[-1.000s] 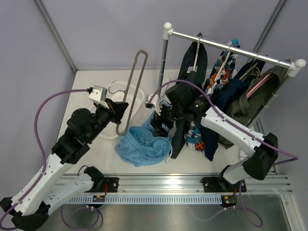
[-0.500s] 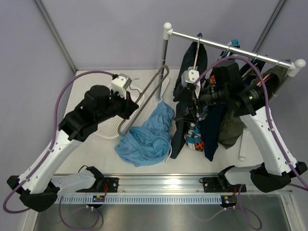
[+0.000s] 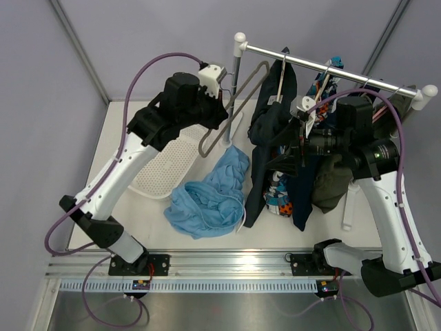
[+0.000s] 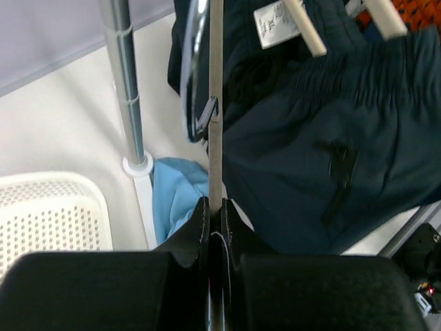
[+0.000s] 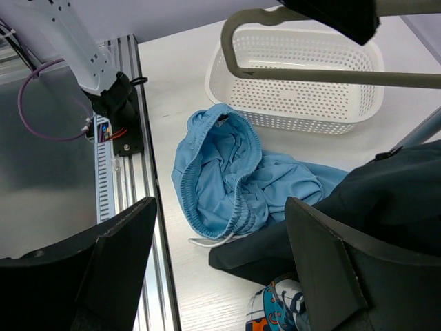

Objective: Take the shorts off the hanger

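The light blue shorts point(image 3: 207, 196) lie crumpled on the table, white drawstring showing in the right wrist view point(image 5: 227, 172), and off the hanger. My left gripper point(image 3: 215, 118) is shut on the bare grey hanger point(image 3: 238, 96), held high and slanted next to the rack's post; in the left wrist view its jaws point(image 4: 215, 207) pinch the hanger bar point(image 4: 216, 103). The dark navy shorts point(image 3: 270, 131) hang on the rail, also in the left wrist view point(image 4: 344, 138). My right gripper point(image 3: 295, 148) is open and empty in front of the hung clothes, above the blue shorts point(image 5: 220, 255).
A white perforated basket point(image 3: 165, 165) lies at back left. The clothes rail point(image 3: 331, 67) on its post point(image 3: 236, 83) carries several more garments on hangers at the right. The aluminium rail point(image 3: 227, 262) runs along the near edge.
My left arm has swung the hanger up and right, from over the basket to beside the rack post. My right gripper rose and drew back right.
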{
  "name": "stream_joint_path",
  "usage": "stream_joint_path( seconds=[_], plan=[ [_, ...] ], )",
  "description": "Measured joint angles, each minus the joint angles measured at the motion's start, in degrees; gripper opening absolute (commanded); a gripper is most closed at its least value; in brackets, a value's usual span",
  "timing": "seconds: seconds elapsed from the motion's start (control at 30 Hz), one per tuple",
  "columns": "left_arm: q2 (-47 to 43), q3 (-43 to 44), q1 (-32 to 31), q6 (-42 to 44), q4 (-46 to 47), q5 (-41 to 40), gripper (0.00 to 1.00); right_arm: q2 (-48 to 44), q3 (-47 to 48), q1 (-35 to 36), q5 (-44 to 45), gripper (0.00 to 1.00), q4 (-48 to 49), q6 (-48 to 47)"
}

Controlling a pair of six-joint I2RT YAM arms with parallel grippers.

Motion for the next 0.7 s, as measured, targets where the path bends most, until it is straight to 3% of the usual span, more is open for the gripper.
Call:
stream_joint_path(
  seconds=[0.23, 0.7],
  plan=[
    [12.33, 14.60, -1.73, 1.27, 0.33, -2.89, 0.00, -2.64, -4.50, -1.97, -1.03, 0.83, 4.04, 3.43],
    [22.16, 21.75, -2.32, 3.45, 10.05, -7.98, 0.00, -4.94, -11.89, -3.28, -3.10, 0.83, 10.29, 8.31]
  ],
)
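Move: The left hand holds the empty hanger; the free left stretch of the rail is about 18 cm ahead of it, 9 cm to its right and some 8 cm higher. The black shorts hang about 8 cm ahead and 13 cm right, 10 cm lower; the light-blue shorts lie about 10 cm back, 3 cm left, 36 cm below. From the right hand that rail spot is roughly 32 cm ahead, 1 cm left, 8 cm up. Still pinching the hanger, the left hand goes about 10 cm forward and 7 right towards the rail. ##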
